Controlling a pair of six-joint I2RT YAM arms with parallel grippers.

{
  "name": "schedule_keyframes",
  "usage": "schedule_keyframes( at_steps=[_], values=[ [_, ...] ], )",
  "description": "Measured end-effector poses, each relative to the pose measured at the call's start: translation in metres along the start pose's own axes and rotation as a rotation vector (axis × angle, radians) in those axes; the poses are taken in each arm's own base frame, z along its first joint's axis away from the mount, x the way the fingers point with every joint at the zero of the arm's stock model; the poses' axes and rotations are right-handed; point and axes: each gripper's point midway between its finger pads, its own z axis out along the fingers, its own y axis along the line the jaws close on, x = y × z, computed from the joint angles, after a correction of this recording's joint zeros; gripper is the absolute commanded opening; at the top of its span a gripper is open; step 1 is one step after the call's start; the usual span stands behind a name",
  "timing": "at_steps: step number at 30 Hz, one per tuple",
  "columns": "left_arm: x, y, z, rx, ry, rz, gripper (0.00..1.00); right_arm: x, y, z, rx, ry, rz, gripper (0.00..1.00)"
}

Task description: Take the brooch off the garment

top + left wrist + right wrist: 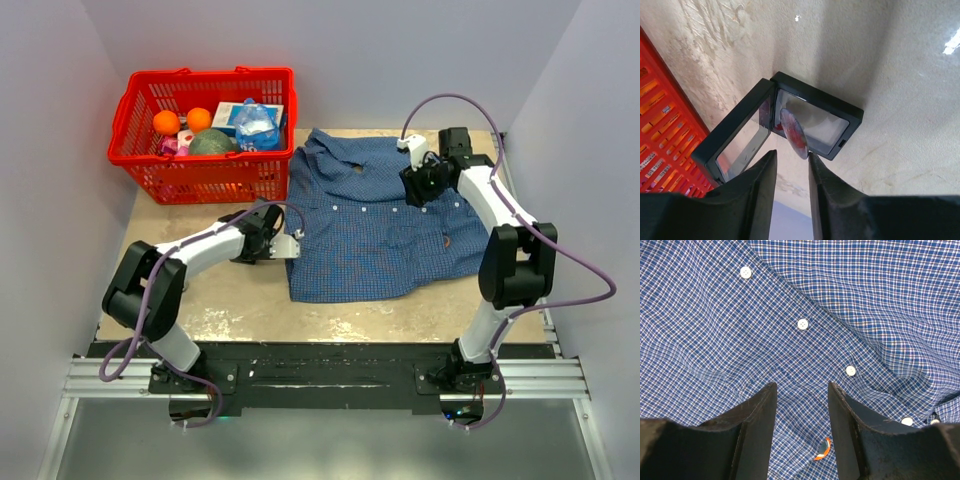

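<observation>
The garment (380, 230), a blue checked shirt, lies spread on the table. My right gripper (418, 188) hovers open over it. In the right wrist view an orange-rimmed patch shows on the cloth (715, 330) between the fingers, close to the right one, below my gripper (801, 386). A dark reddish spot (447, 240) shows on the shirt's right side. My left gripper (290, 247) is at the shirt's left edge, jaws apart. Just past its tips (792, 155) a red and silver brooch disc (794, 132) stands on edge in an open black case (847, 107), touching the right fingertip (813, 157).
A red basket (200, 180) with oranges, a green ball and packets stands at the back left, and its wall (660, 135) runs close beside the case. White buttons (802, 324) run in a line across the shirt. Grey walls close in both sides.
</observation>
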Motion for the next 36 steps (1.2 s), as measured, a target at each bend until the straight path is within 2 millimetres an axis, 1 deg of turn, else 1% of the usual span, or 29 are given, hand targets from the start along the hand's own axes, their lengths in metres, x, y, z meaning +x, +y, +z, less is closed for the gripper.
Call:
schedule_keyframes(
  at_steps=[5, 12, 15, 16, 17, 18, 19, 20, 21, 22, 23, 25, 27, 28, 29, 30, 32, 33, 36],
  values=[
    [0.002, 0.000, -0.005, -0.003, 0.004, 0.000, 0.40, 0.000, 0.001, 0.002, -0.008, 0.002, 0.003, 0.49],
    [0.005, -0.002, -0.005, 0.006, 0.016, 0.004, 0.40, -0.001, 0.002, 0.002, -0.018, -0.002, 0.004, 0.50],
    [0.007, -0.006, -0.006, 0.021, 0.022, 0.005, 0.41, 0.000, 0.004, 0.002, -0.024, -0.002, 0.005, 0.53],
    [0.007, -0.008, -0.007, 0.029, 0.022, 0.003, 0.42, 0.000, 0.004, 0.002, -0.026, -0.001, 0.006, 0.54],
    [0.008, -0.010, -0.009, 0.038, 0.019, 0.002, 0.43, 0.000, 0.004, 0.002, -0.027, 0.001, 0.007, 0.57],
    [0.008, -0.013, -0.011, 0.056, 0.016, -0.005, 0.43, 0.000, 0.005, 0.001, -0.031, 0.001, 0.007, 0.69],
    [0.007, -0.015, -0.015, 0.070, 0.007, -0.015, 0.48, 0.001, 0.006, 0.000, -0.035, 0.002, 0.007, 0.94],
    [0.004, -0.016, -0.019, 0.090, -0.007, -0.025, 0.51, 0.000, 0.007, -0.001, -0.037, 0.001, 0.011, 0.99],
    [0.000, -0.016, -0.024, 0.110, -0.023, -0.039, 0.53, -0.001, 0.008, -0.004, -0.036, -0.003, 0.019, 0.99],
    [-0.006, -0.014, -0.030, 0.126, -0.049, -0.058, 0.59, -0.004, 0.008, -0.007, -0.031, -0.012, 0.019, 0.99],
    [-0.015, -0.011, -0.038, 0.144, -0.086, -0.082, 0.65, -0.008, 0.008, -0.011, -0.023, -0.027, 0.017, 0.99],
    [-0.035, -0.003, -0.054, 0.164, -0.171, -0.120, 0.72, -0.022, 0.008, -0.025, -0.009, -0.078, 0.008, 0.99],
    [-0.064, 0.013, -0.075, 0.172, -0.298, -0.180, 0.75, -0.039, 0.010, -0.044, 0.004, -0.143, -0.002, 0.99],
    [-0.075, 0.018, -0.084, 0.173, -0.346, -0.202, 0.77, -0.049, 0.012, -0.054, 0.006, -0.180, -0.006, 0.99],
    [-0.090, 0.027, -0.096, 0.174, -0.418, -0.231, 0.77, -0.063, 0.012, -0.066, 0.016, -0.229, -0.007, 0.99],
    [-0.099, 0.033, -0.104, 0.173, -0.460, -0.250, 0.78, -0.072, 0.011, -0.073, 0.029, -0.260, 0.007, 0.99],
    [-0.116, 0.046, -0.123, 0.172, -0.552, -0.294, 0.80, -0.091, 0.005, -0.091, 0.081, -0.324, 0.051, 0.99],
    [-0.124, 0.053, -0.133, 0.166, -0.594, -0.315, 0.99, -0.099, 0.001, -0.099, 0.114, -0.348, 0.082, 0.99],
    [-0.140, 0.077, -0.154, 0.127, -0.701, -0.376, 0.99, -0.112, -0.023, -0.121, 0.261, -0.394, 0.170, 0.99]
  ],
)
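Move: The brooch stands tilted in the open black case at the left fingertips, about 2 cm below the hand and 1 cm right of it. The case's middle is about 2 cm ahead, 1 cm right and 3 cm below. The basket lies some 22 cm ahead and 8 cm left, the can roughly 6 cm back and 15 cm left. From the right hand, the brooch is around 37 cm left, 10 cm back and 11 cm below. Opening wide, the left hand leaves brooch and case, up and right some 15 cm each; the right rises too. ##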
